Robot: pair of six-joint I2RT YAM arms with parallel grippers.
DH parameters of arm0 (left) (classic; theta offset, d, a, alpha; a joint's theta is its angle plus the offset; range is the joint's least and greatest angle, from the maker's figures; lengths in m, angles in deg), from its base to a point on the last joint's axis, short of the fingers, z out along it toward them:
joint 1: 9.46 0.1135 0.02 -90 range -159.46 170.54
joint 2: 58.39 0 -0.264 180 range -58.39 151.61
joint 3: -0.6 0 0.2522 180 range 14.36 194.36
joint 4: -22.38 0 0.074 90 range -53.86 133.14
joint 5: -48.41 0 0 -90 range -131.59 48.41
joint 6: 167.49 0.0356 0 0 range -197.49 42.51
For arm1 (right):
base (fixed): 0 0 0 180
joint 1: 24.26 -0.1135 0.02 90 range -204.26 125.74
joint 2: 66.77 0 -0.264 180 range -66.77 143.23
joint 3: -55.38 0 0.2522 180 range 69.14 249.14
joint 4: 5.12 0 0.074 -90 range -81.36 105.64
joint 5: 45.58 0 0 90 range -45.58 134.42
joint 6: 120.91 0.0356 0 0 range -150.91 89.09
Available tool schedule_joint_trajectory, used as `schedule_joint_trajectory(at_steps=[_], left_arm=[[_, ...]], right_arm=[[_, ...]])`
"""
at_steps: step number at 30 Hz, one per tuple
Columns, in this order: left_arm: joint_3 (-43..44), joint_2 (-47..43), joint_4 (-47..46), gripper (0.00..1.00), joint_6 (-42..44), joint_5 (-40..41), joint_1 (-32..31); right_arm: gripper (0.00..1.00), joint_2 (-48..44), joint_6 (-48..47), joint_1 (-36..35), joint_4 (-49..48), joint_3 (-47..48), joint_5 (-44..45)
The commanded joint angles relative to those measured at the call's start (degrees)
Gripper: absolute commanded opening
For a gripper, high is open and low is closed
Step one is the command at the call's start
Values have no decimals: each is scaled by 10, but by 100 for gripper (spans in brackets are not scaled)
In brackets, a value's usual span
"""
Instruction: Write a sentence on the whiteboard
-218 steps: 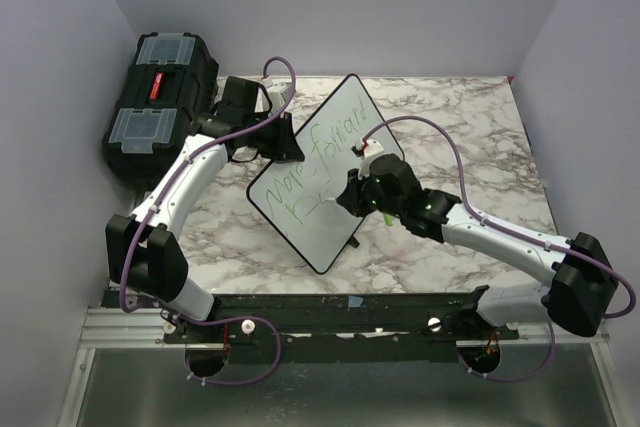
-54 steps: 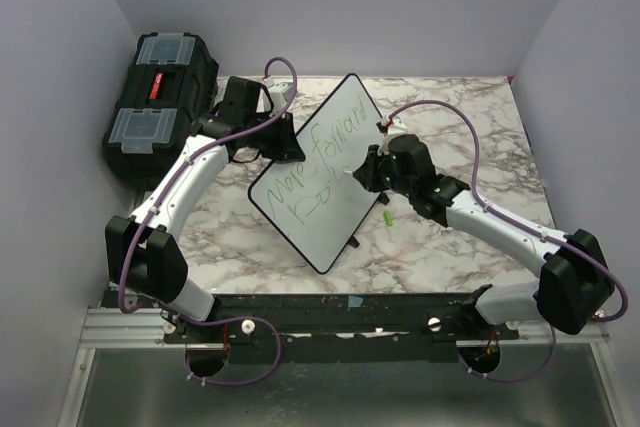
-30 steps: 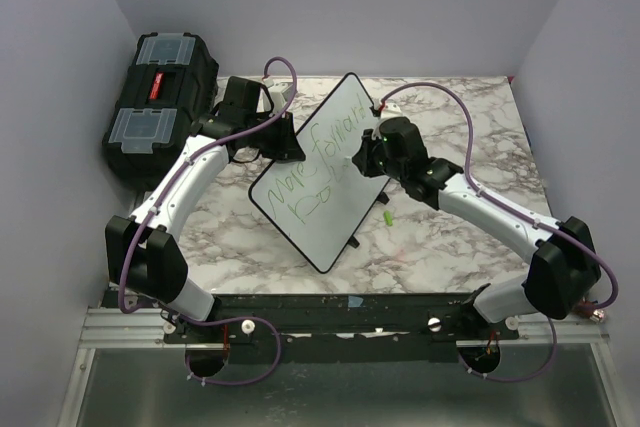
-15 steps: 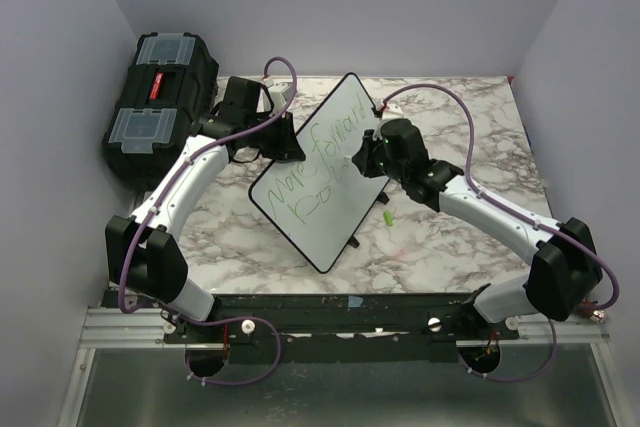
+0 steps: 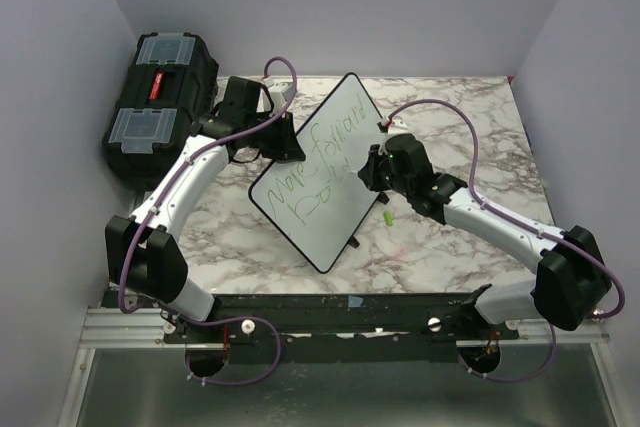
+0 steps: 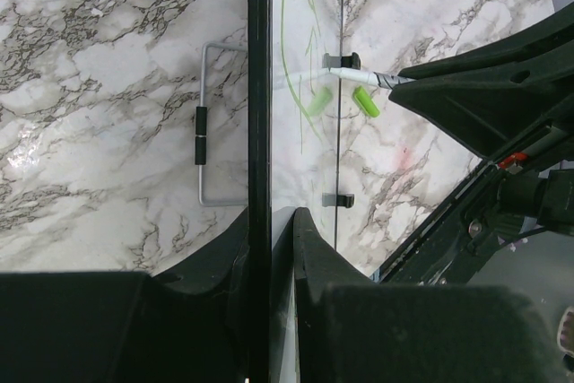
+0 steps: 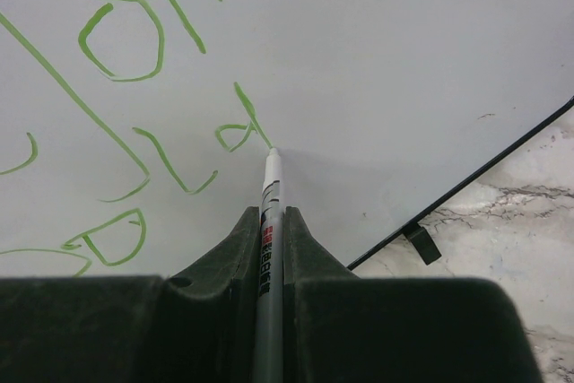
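The whiteboard [image 5: 322, 209] stands tilted on the marble table, its face toward the right arm. My left gripper [image 5: 287, 144] is shut on its upper left rim; in the left wrist view the fingers [image 6: 305, 230] clamp the black edge [image 6: 259, 87]. The sentence [image 5: 318, 157] runs in green handwriting in two lines across the board [image 7: 404, 51]. My right gripper [image 7: 269, 221] is shut on a white marker [image 7: 270, 187]. The marker's tip touches the board at the end of a green stroke [image 7: 240, 127]. From above, the right gripper [image 5: 368, 171] is at the board's right part.
A black toolbox [image 5: 160, 97] with clear lid compartments sits at the far left. A green marker cap [image 5: 386, 217] lies on the table [image 5: 460, 127] right of the board. The board's wire stand [image 6: 204, 123] rests behind it. Grey walls close in three sides.
My right gripper with the marker has shifted a little right and away from me along the board. The left arm and the board have stayed put.
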State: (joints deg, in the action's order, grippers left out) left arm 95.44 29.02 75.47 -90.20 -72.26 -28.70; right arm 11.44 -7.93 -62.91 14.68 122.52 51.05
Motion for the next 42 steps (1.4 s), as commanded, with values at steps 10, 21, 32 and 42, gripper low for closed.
schedule_joint_trajectory(at_steps=[10, 21, 32, 42], left_arm=[[-22, 14, 32, 0, 77, 52, -24], [-24, 15, 33, 0, 79, 53, -27], [-22, 18, 36, 0, 82, 49, -30], [-20, 16, 38, 0, 83, 51, -34]], right_arm=[[1, -23, 0, -7, 38, 12, 5], [1, -44, -8, 3, 44, 13, 26], [1, -46, 0, 76, 34, 20, -35], [1, -35, 17, 108, 10, 22, -93]])
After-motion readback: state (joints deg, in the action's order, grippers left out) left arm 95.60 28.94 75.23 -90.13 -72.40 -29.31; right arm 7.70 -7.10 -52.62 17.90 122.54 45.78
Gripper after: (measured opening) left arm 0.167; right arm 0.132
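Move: On the whiteboard, the clear patch beside the newest small letter lies about 5 cm ahead of the right hand, 3 cm to its right and 2 cm lower; that letter is some 4 cm ahead and 3 cm left. Down on the table, roughly 15 cm below, the nearer black clip sits about 5 cm back and 4 cm right, the green cap about 8 cm back and 4 cm right. From the left hand the patch is some 15 cm right, 2 cm ahead and 9 cm lower. The small letter's stem gets a last short tail of under a centimetre as the right hand draws back slightly with the marker tip on the whiteboard; then the tip comes free and the hand swings right by about 5 cm and forward 3, slightly higher, over the clear patch. Its fingers keep the marker; the left hand keeps holding the board's edge. ##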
